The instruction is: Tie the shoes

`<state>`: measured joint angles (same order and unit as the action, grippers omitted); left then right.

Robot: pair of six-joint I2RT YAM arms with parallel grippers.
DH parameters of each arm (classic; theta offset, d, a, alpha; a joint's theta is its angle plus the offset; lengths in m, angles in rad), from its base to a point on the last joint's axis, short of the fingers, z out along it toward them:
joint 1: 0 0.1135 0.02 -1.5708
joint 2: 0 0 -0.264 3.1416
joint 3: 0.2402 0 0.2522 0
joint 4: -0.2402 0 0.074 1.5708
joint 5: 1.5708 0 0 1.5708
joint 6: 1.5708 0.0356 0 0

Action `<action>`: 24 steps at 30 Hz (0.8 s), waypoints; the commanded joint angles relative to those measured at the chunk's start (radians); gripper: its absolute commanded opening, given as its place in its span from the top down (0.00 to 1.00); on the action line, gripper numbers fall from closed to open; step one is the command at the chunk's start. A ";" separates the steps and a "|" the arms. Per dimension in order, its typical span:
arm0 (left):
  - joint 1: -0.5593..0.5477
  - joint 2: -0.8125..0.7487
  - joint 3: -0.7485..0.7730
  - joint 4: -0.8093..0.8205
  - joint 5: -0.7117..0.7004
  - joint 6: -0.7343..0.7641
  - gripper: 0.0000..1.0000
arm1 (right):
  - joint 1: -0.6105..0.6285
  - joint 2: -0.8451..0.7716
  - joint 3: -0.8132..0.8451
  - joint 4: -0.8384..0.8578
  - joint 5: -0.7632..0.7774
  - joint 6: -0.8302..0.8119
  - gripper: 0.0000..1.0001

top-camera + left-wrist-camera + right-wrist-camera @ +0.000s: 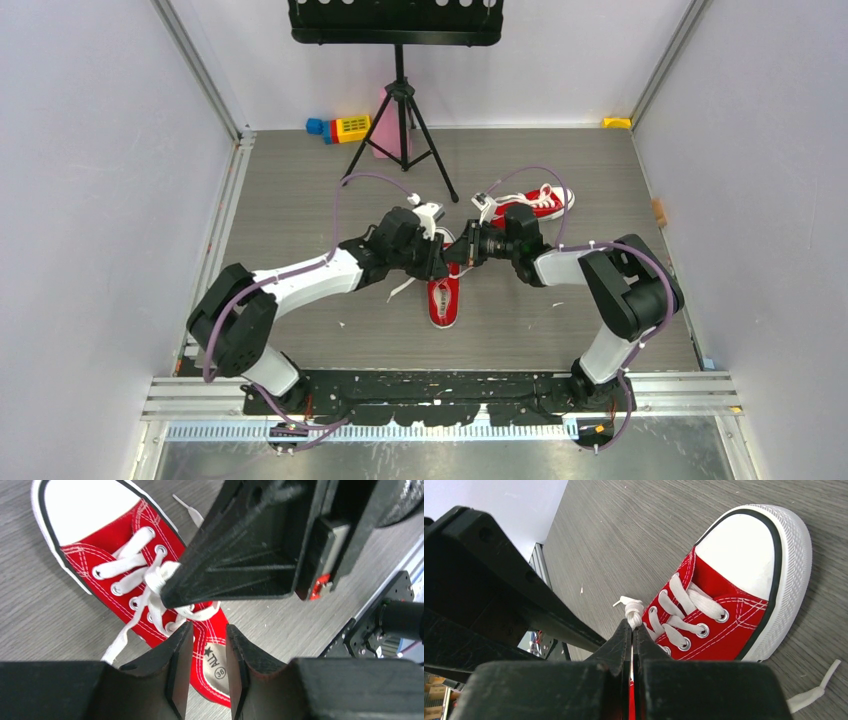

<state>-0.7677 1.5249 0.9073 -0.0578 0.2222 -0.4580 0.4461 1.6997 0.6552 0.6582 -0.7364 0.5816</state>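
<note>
One red shoe [445, 297] with a white toe cap lies in the middle of the floor, and both grippers meet right over its laces. The other shoe [533, 203] lies behind, at the right. My right gripper [632, 625] is shut on a bunched piece of white lace [633, 611] above the eyelets. In the left wrist view its fingers [225, 565] pinch that lace [156, 577] over the tongue. My left gripper [208, 626] hangs over the shoe's [125, 555] opening, its jaws apart with nothing between them.
A black music stand's tripod [402, 120] stands at the back, with coloured toy blocks [340, 128] beside it. A yellow piece [617, 122] sits in the far right corner. Loose lace ends [811, 695] trail on the grey floor. Walls close in on both sides.
</note>
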 commanded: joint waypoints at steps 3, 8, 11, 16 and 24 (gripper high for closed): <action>-0.002 0.043 0.066 0.008 -0.075 -0.041 0.66 | 0.006 -0.045 0.025 0.035 0.005 -0.019 1.00; -0.002 0.079 0.096 -0.017 -0.109 -0.037 0.69 | 0.006 -0.046 0.025 0.038 0.001 -0.017 1.00; -0.002 0.089 0.113 -0.040 -0.131 -0.027 0.74 | 0.006 -0.048 0.024 0.042 0.000 -0.015 1.00; -0.002 0.091 0.129 -0.082 -0.158 -0.008 0.81 | 0.006 -0.048 0.023 0.044 -0.001 -0.014 1.00; -0.002 0.085 0.143 -0.119 -0.173 0.009 0.86 | 0.006 -0.046 0.026 0.043 0.002 -0.012 1.00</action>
<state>-0.7681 1.6184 1.0061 -0.1547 0.0788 -0.4713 0.4461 1.6947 0.6552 0.6582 -0.7338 0.5808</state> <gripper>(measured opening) 0.105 0.028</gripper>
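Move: The left hand, fingers part open over the red shoe, goes for the white lace strand just under the right fingertips, about 3 cm ahead, 1 cm to its left and 2 cm below. The bunched lace in the right fingertips is some 4 cm ahead at its own height; the toe cap lies about 8 cm ahead and 6 cm down. From the right hand, the strand is about 1 cm back, 1 cm left and 2 cm below. The left hand reaches forward about 2.5 cm over the shoe, then also sinks some 1.5 cm and edges slightly left to bring its tips in close under the right gripper's fingertips, the wrist turning a little, roughly 10 degrees, partly counter-clockwise. From part way down its fingers close from about a third open to nearly shut, pinching the lace strand there, while the right hand stays in place and keeps the bunched lace gripped. ##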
